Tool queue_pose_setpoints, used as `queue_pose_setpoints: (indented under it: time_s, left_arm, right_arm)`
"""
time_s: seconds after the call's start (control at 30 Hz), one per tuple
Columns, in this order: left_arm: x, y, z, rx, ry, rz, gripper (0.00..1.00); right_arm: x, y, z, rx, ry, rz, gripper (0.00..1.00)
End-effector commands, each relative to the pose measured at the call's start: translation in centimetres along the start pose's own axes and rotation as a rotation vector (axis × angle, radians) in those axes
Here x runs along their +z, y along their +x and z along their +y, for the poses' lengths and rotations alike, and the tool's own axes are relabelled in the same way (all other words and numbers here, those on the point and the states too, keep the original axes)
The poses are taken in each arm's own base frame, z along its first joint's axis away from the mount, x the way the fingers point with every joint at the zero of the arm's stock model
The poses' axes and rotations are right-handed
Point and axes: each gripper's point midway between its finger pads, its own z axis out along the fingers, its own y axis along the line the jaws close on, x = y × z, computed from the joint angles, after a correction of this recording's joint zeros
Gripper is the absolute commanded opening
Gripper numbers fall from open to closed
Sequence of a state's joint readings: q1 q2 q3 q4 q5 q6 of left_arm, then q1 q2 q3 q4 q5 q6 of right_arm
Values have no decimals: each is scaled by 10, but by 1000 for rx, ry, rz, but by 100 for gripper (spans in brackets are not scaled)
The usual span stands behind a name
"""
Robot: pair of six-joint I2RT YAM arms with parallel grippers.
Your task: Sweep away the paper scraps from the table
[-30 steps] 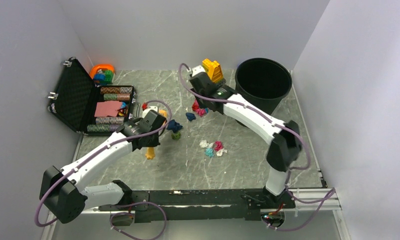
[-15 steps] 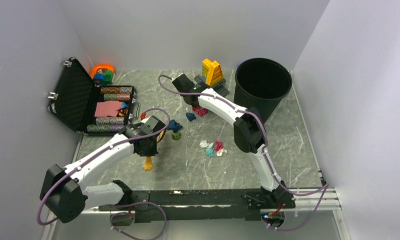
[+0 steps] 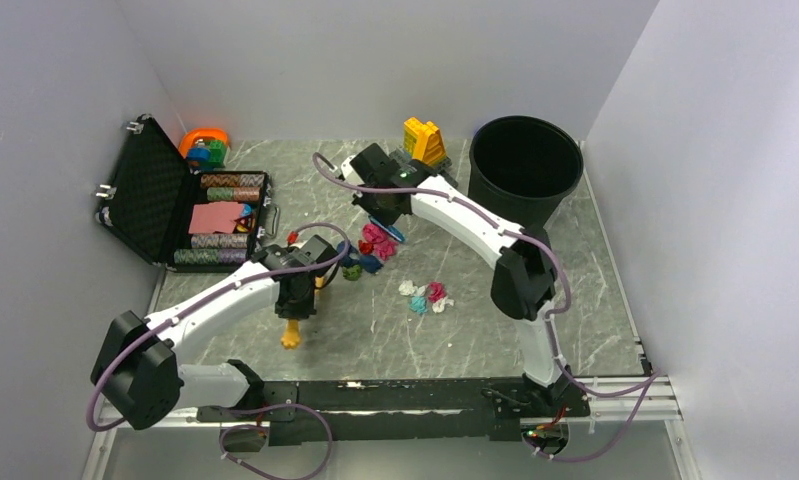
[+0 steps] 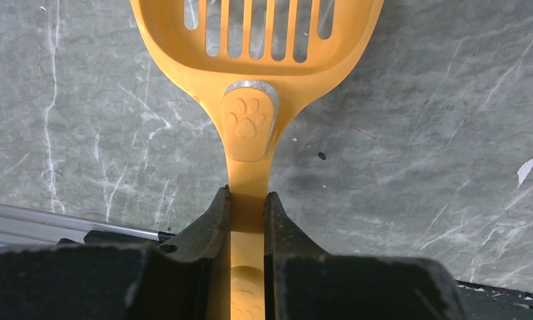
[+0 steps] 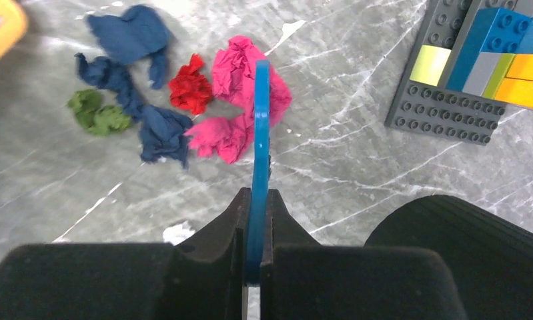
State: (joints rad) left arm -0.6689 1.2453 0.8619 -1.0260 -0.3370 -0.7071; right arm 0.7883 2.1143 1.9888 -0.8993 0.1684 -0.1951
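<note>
Pink (image 5: 240, 80), red (image 5: 189, 90), dark blue (image 5: 163, 130) and green (image 5: 93, 113) paper scraps lie bunched on the table (image 3: 495, 320), mid-table in the top view (image 3: 373, 245). My right gripper (image 5: 257, 193) is shut on a thin blue scraper (image 5: 261, 120) whose edge rests against the pink wads. It also shows in the top view (image 3: 383, 215). My left gripper (image 4: 248, 197) is shut on the handle of an orange slotted scoop (image 4: 250, 127), just left of the bunch (image 3: 300, 300). A second bunch of white, teal and pink scraps (image 3: 425, 295) lies nearer.
A black bin (image 3: 525, 165) stands at the back right. The yellow brick build (image 3: 425, 140) on its grey baseplate (image 5: 443, 107) is behind my right gripper. An open black case with poker chips (image 3: 190, 210) sits left. A black rail (image 3: 405, 395) runs along the near edge.
My right gripper swung left, then came nearer, pushing the pink and red scraps up to the blue and green ones. My left gripper and scoop shifted slightly nearer.
</note>
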Motion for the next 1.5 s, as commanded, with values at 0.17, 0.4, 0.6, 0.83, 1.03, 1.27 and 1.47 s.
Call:
queue_pose_setpoints:
  time_s: [0.17,0.4,0.6,0.83,1.03,1.27,1.47]
  left_arm:
    - [-11,0,-15,101,30,36,0]
    - [-21,7,-27,197,103,69,0]
    - [-20,10,-39,273,170,95,0]
    - [-14,-1,-52,311,206,102,0]
    - [-6,-11,-58,275,296,127,0]
    - [-3,-17,-64,308,345,138,0]
    - [-1,-21,-68,341,357,137,0]
  right_arm:
    - [-48,-16,-18,82,-19,-108,0]
    - [-12,-9,-64,52,261,32,0]
    - [16,2,-57,-13,239,80,0]
    - [28,2,-11,-49,-20,56,0]
    - [20,6,21,-112,-194,45,0]
    - [4,7,64,-145,-410,40,0]
    - [-21,1,93,-143,-536,-1,0]
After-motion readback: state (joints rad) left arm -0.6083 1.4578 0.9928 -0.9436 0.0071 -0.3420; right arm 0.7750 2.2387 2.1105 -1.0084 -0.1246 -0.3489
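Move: The right hand, holding the brush, has the pink scraps almost straight beneath it, about 1 cm ahead, 1 cm left and 11 down; the red scrap is some 3 cm left of the pink and 2 nearer, the green about 6 left and 9 nearer. From the left hand, which holds the orange scoop, the green scrap is roughly 11 cm ahead and 12 right, the pink about 19 ahead and 17 right. The right hand hops the brush up about 4 cm, carries it forward and down beyond the pink scraps, then sweeps low back and to the left, about 6 cm each way, turning counter-clockwise and pushing the pile towards the scoop. To meet it, the left hand keeps its grip and swings the scoop some 5 cm right, easing back then forward while turning about 20 degrees clockwise. ##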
